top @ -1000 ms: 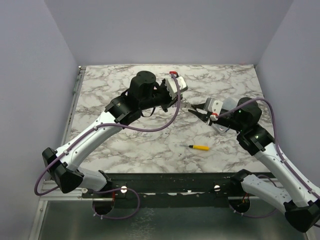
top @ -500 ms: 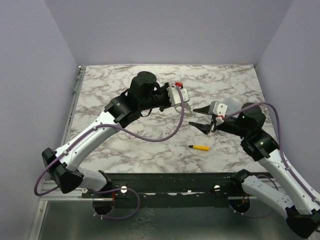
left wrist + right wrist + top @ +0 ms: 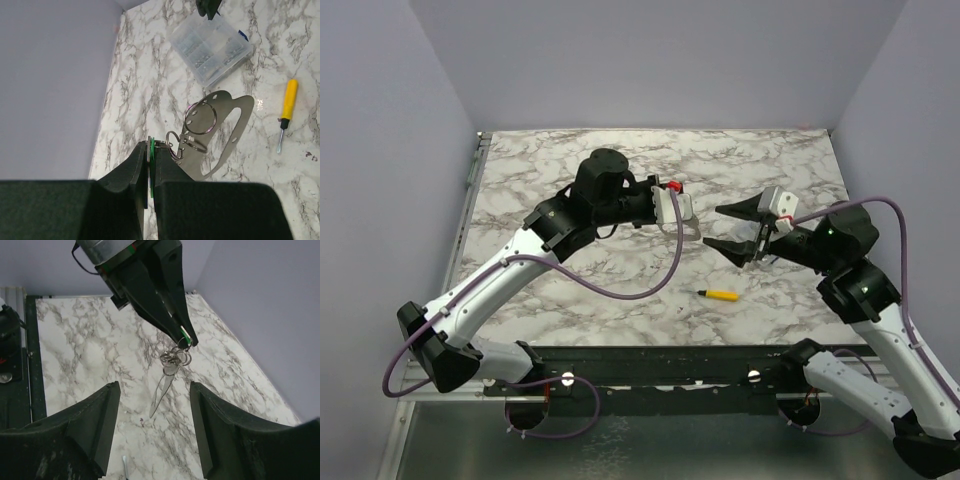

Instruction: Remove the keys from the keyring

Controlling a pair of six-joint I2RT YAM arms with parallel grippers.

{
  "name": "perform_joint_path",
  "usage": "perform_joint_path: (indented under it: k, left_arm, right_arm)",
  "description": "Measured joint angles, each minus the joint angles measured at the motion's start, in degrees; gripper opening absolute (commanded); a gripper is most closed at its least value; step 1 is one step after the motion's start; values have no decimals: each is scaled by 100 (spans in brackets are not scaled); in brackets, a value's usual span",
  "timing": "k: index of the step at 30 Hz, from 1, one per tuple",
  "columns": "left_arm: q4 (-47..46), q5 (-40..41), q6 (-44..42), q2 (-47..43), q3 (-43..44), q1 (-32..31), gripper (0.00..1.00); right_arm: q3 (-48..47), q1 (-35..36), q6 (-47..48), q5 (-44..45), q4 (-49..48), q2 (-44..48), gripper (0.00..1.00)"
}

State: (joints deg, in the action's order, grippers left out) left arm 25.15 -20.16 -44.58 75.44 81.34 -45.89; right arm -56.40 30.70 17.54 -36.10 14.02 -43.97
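My left gripper (image 3: 151, 145) is shut on the flat green-headed key (image 3: 152, 159), held in the air over the table. The keyring (image 3: 192, 159), a silvery oblong loop with small split rings, hangs from that key. In the right wrist view the left gripper (image 3: 185, 342) shows with the green key (image 3: 185, 334) at its tip and the keyring (image 3: 170, 369) dangling below. Other keys are indistinct among the rings. My right gripper (image 3: 152, 390) is open wide and empty, a short way from the keyring. From above, the left gripper (image 3: 693, 228) and right gripper (image 3: 728, 229) face each other.
A yellow-handled screwdriver (image 3: 722, 295) lies on the marble table toward the front, also in the left wrist view (image 3: 287, 107). A clear plastic box (image 3: 212, 47) of small parts sits beyond the keyring, under the right arm. Purple walls close the back and sides.
My right gripper has drawn back to the right, away from the left gripper, and its jaws stand wider apart. The left gripper still holds the green key and has shifted slightly.
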Motion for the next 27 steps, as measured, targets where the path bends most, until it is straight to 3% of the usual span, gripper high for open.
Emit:
perform_joint_path:
  k: [3,14,27]
  left_arm:
    - [26,-118,96,15,81,0,0]
    - [33,-761,-752,-330,-153,-22,0]
    - [9,-870,-1346,-457,-352,-120,0]
  right_arm:
    - [-245,0,-155,155,-22,-125,53]
    - [-754,0,-310,654,-37,-802,43]
    - [-903,0,160,-551,625,-1193,38]
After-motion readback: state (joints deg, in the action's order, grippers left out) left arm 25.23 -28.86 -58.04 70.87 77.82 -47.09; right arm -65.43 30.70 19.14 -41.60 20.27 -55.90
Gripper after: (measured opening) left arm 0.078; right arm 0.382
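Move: The keyring coils, held out by the left hand, lie about 5 cm to the right hand's left, 4 cm farther ahead and 2 cm lower. The green-edged piece pinched in the left fingers is some 7 cm left, 3 cm ahead and 2 cm below the right hand; the metal plate hangs about 4 cm left, 2 cm ahead and 7 cm below. From the left hand the coils are 3 cm right, 1 cm ahead and 1 cm down. Still pinching the green-edged piece, the left hand draws the keyring back about 4 cm, rising about 1 cm and turning clockwise. The right hand goes some 4 cm forward and 2 cm up, then curves back, left and about 3 cm down towards the coils, narrowing its fingers to just over half their starting gap, without shutting. ##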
